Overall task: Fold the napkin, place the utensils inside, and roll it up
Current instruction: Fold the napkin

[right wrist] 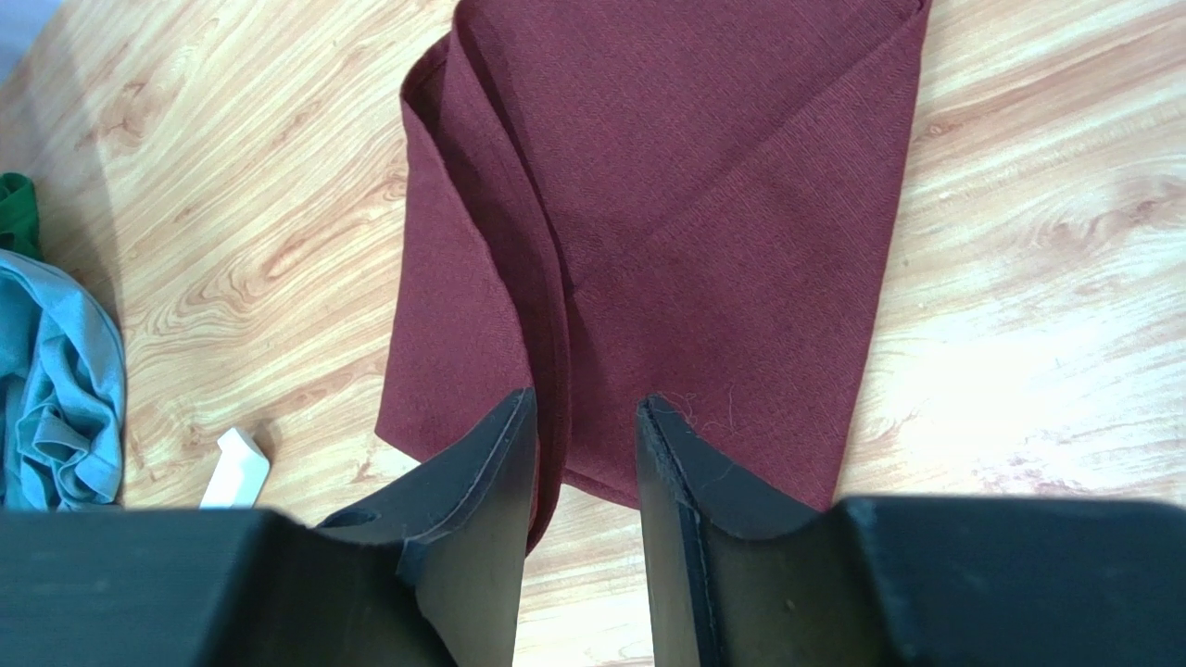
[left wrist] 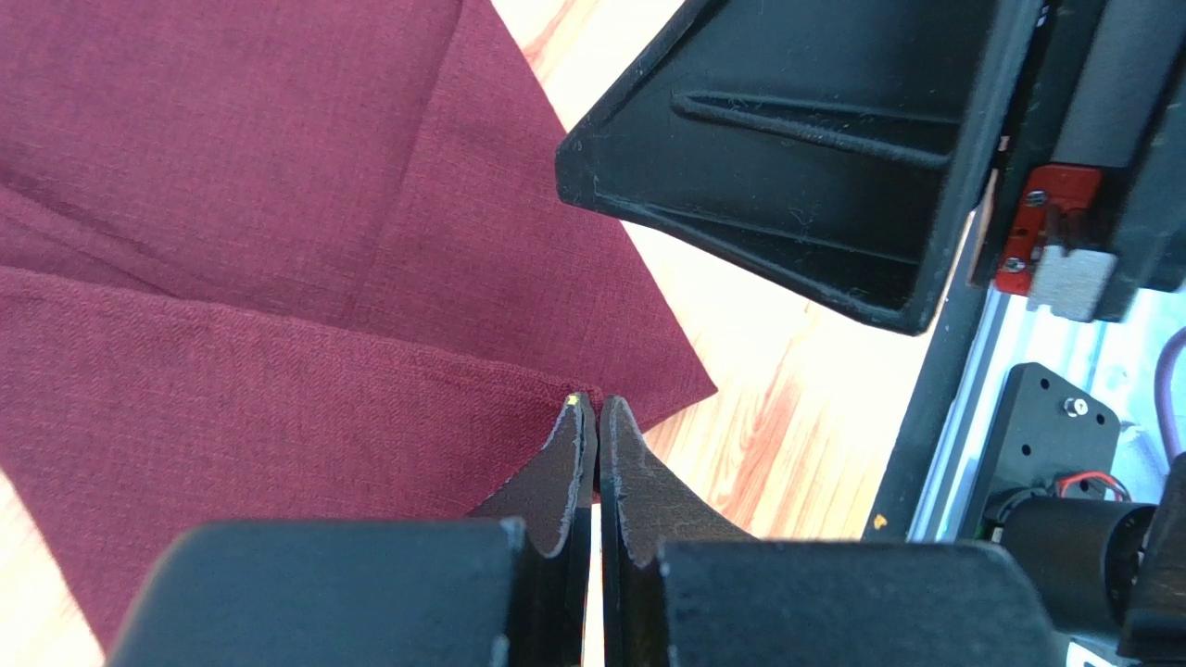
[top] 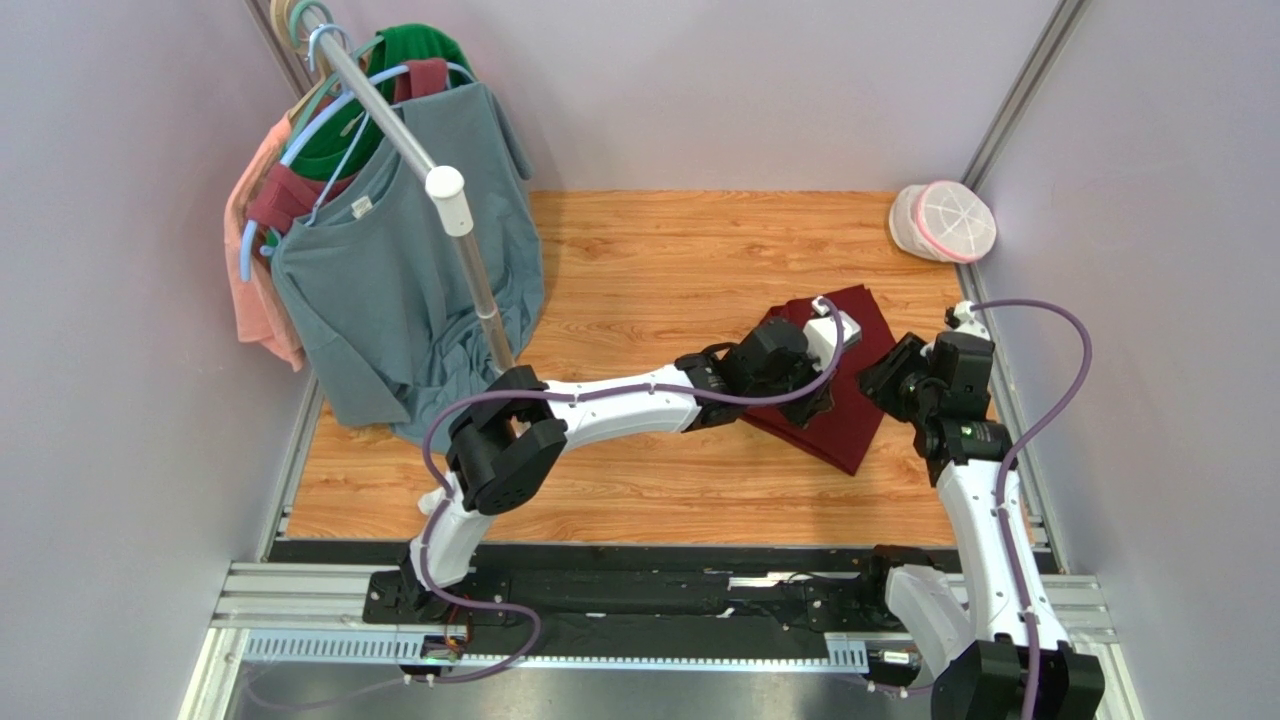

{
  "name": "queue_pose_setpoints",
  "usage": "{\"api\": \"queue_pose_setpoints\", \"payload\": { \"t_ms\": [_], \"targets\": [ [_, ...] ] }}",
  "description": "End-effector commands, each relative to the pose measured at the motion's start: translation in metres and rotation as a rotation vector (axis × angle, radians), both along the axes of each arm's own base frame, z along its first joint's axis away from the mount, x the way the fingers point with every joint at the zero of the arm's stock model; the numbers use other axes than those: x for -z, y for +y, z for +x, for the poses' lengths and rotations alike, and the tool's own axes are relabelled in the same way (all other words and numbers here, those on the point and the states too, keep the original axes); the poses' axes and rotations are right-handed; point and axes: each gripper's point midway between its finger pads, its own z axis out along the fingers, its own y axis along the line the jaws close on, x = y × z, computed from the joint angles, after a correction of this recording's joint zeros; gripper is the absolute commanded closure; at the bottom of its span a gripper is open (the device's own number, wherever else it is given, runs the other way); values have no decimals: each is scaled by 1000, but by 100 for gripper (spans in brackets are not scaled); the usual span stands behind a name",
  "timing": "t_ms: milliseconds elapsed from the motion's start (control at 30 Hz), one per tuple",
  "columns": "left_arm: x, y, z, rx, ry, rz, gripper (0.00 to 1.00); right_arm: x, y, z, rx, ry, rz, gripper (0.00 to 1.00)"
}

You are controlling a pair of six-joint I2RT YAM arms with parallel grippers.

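The dark red napkin (top: pixel 836 408) lies folded in layers on the wooden table, right of centre. My left gripper (left wrist: pixel 599 403) is shut, its tips pinching the corner of the napkin's (left wrist: pixel 279 250) top layer; from above it (top: pixel 849 348) sits over the cloth's left and middle. My right gripper (right wrist: pixel 585 410) is open at the napkin's (right wrist: pixel 696 209) near edge, with a raised fold of cloth lying against its left finger (right wrist: pixel 487 473). One right finger (left wrist: pixel 794 153) looms just beyond the left tips. In the overhead view the right gripper (top: pixel 881 387) is at the cloth's right edge. The utensils are out of view.
A clothes rack pole (top: pixel 451 195) with hanging shirts (top: pixel 391 270) stands at the left. A round plastic container (top: pixel 944 222) sits in the far right corner. A white rack foot (right wrist: pixel 237 468) and a teal shirt (right wrist: pixel 56 389) lie left of the napkin. A metal rail (left wrist: pixel 975 403) borders the table's right edge.
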Motion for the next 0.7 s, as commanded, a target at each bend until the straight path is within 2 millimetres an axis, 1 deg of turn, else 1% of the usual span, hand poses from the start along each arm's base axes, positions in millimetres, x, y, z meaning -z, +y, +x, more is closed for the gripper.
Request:
{"api": "queue_pose_setpoints", "payload": {
  "t_ms": [0,33,200,333,467,567,667],
  "targets": [
    [-12,-23,-5,45,-46,-57,100,-7,-6,-1,5,-29,-32,64],
    [-15,-26,-4,42,-47,-63,100,-8,-6,-1,6,-31,-31,64],
    [-7,-38,-3,50,-45,-65,100,-5,-6,-3,4,-21,-34,64],
    [-4,-46,-5,69,-34,-76,100,-2,-6,-4,0,-15,-30,64],
    [7,-49,-7,73,-33,-61,100,0,-7,-5,0,-14,-35,64],
    [11,-52,-5,68,-26,-63,100,0,-6,-5,-4,-13,-31,64],
    [13,-56,-10,85,-14,-72,100,-1,-7,-5,-3,-14,-35,64]
  ]
}}
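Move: The left gripper, already shut on the lifted edge of the napkin's top layer, has the napkin's near corner about 5 cm to its right, 6 cm back and roughly 8 cm below. The napkin's left corner lies about 10 cm to its left and 2 cm ahead, equally low; the open right gripper hovers some 8 cm to its right and 2 cm ahead, level in height. From the right gripper that near corner is around 3 cm left, 8 cm back and 9 cm down. Keep the left fingers shut on the napkin's edge and bring the left gripper down and to the right together, about 3.5 cm each way, laying the held layer over towards the near corner, in below the waiting right gripper. Hold the wrist's angle and ease to a stop. ##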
